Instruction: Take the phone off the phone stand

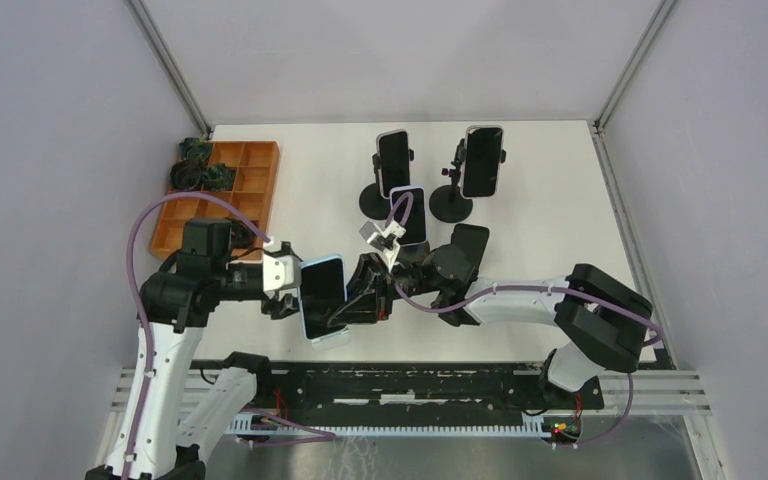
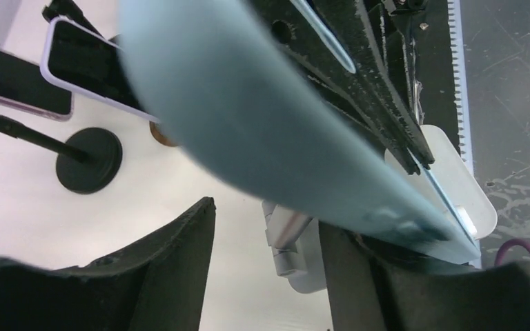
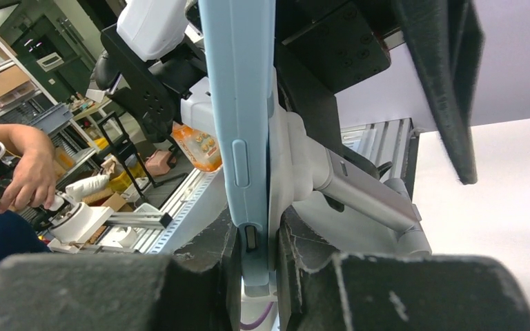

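The light-blue phone (image 1: 323, 298) is held in the air near the table's front edge between my two grippers. It leans on a white phone stand (image 3: 345, 179), whose hinge and base plate (image 2: 297, 241) show under the phone (image 2: 248, 117) in the left wrist view. My right gripper (image 1: 360, 297) comes from the right. In its wrist view this gripper (image 3: 257, 234) is shut on the phone's (image 3: 238, 103) edge together with the stand's back plate. My left gripper (image 1: 298, 288) is at the phone's left side. Its jaws (image 2: 269, 234) stand apart around the stand's hinge, gripping nothing.
Two phones on black stands (image 1: 393, 163) (image 1: 483, 160) stand at the back, with a purple-cased phone (image 1: 410, 213) in front of them. An orange compartment tray (image 1: 220, 190) sits at the left. The table's front rail (image 1: 410, 375) lies just in front of the stand.
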### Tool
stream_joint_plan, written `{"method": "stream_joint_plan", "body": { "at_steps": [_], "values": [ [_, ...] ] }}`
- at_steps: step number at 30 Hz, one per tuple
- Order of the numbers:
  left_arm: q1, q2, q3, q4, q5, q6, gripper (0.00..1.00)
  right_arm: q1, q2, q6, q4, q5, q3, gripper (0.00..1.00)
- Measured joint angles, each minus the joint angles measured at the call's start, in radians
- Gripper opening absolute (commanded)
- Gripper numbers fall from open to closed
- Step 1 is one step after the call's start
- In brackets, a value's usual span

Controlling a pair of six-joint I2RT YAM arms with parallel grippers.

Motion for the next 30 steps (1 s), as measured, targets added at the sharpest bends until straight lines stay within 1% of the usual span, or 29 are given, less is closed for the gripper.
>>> {"method": "stream_joint_plan", "body": {
  "at_steps": [2, 5, 6, 8, 11, 12, 13, 15, 16, 17, 18, 21, 24, 28, 30],
  "values": [
    [0.000, -0.007, 0.000, -0.008, 0.013, 0.028, 0.39, 0.003, 0.000, 0.005, 0.004, 0.018, 0.000, 0.00],
    [0.000, -0.006, -0.002, -0.047, 0.035, 0.105, 0.17, 0.006, 0.000, 0.012, 0.005, 0.051, -0.003, 0.00],
    [0.000, -0.006, -0.004, -0.058, 0.040, 0.132, 0.13, 0.008, 0.000, 0.014, 0.006, 0.060, -0.004, 0.01],
    [0.000, -0.007, -0.007, -0.070, 0.042, 0.178, 0.07, 0.010, -0.001, 0.028, 0.004, 0.079, -0.005, 0.04],
    [0.001, -0.011, -0.007, -0.077, 0.040, 0.223, 0.03, 0.014, -0.009, 0.031, -0.014, 0.102, -0.006, 0.14],
    [0.002, -0.013, -0.007, -0.078, 0.040, 0.230, 0.02, 0.014, -0.014, 0.029, -0.023, 0.106, -0.007, 0.21],
    [0.002, -0.016, -0.007, -0.080, 0.041, 0.237, 0.02, 0.016, -0.021, 0.024, -0.039, 0.114, -0.008, 0.31],
    [0.003, -0.024, -0.007, -0.082, 0.043, 0.249, 0.02, 0.022, -0.042, 0.009, -0.080, 0.132, -0.008, 0.41],
    [0.003, -0.027, -0.007, -0.082, 0.043, 0.255, 0.02, 0.025, -0.053, 0.002, -0.103, 0.152, -0.008, 0.50],
    [0.003, -0.031, -0.007, -0.088, 0.041, 0.262, 0.02, 0.027, -0.071, -0.013, -0.132, 0.182, -0.008, 0.53],
    [0.003, -0.034, -0.007, -0.094, 0.037, 0.268, 0.02, 0.027, -0.089, -0.022, -0.161, 0.199, -0.008, 0.55],
    [0.009, -0.034, -0.007, -0.097, 0.031, 0.303, 0.02, 0.031, -0.151, -0.082, -0.327, 0.285, -0.001, 0.63],
    [0.011, -0.004, 0.000, -0.140, 0.029, 0.339, 0.02, 0.039, -0.177, -0.145, -0.447, 0.347, 0.031, 0.71],
    [0.011, 0.037, 0.008, -0.167, 0.030, 0.353, 0.02, 0.040, -0.200, -0.209, -0.545, 0.417, 0.062, 0.74],
    [0.011, 0.043, 0.008, -0.169, 0.030, 0.353, 0.02, 0.042, -0.213, -0.236, -0.587, 0.442, 0.077, 0.74]
  ]
}}
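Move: The blue-cased phone is still on its stand, off the table, pinched by the right hand near its right edge; its middle is about 3 cm to that hand's left and 2 cm above. The stand's stem lies some 2 cm to the left hand's right, about 1 cm back and 1 cm below, between its open fingers. From the right hand, the lavender phone stands about 24 cm ahead, 13 cm right and 13 cm lower; the black phone 22 cm ahead, 26 cm right and 20 cm lower. The stand's stem is taken between the left fingers, which close on it and keep their grip while that hand eases about 1 cm back, turns some 10 degrees clockwise and finally sinks a little. Only then do the right fingers open wide, letting go of the phone's edge, and the right hand moves about 5 cm forward along it, swinging some 25 degrees clockwise, fingers still straddling the edge. ##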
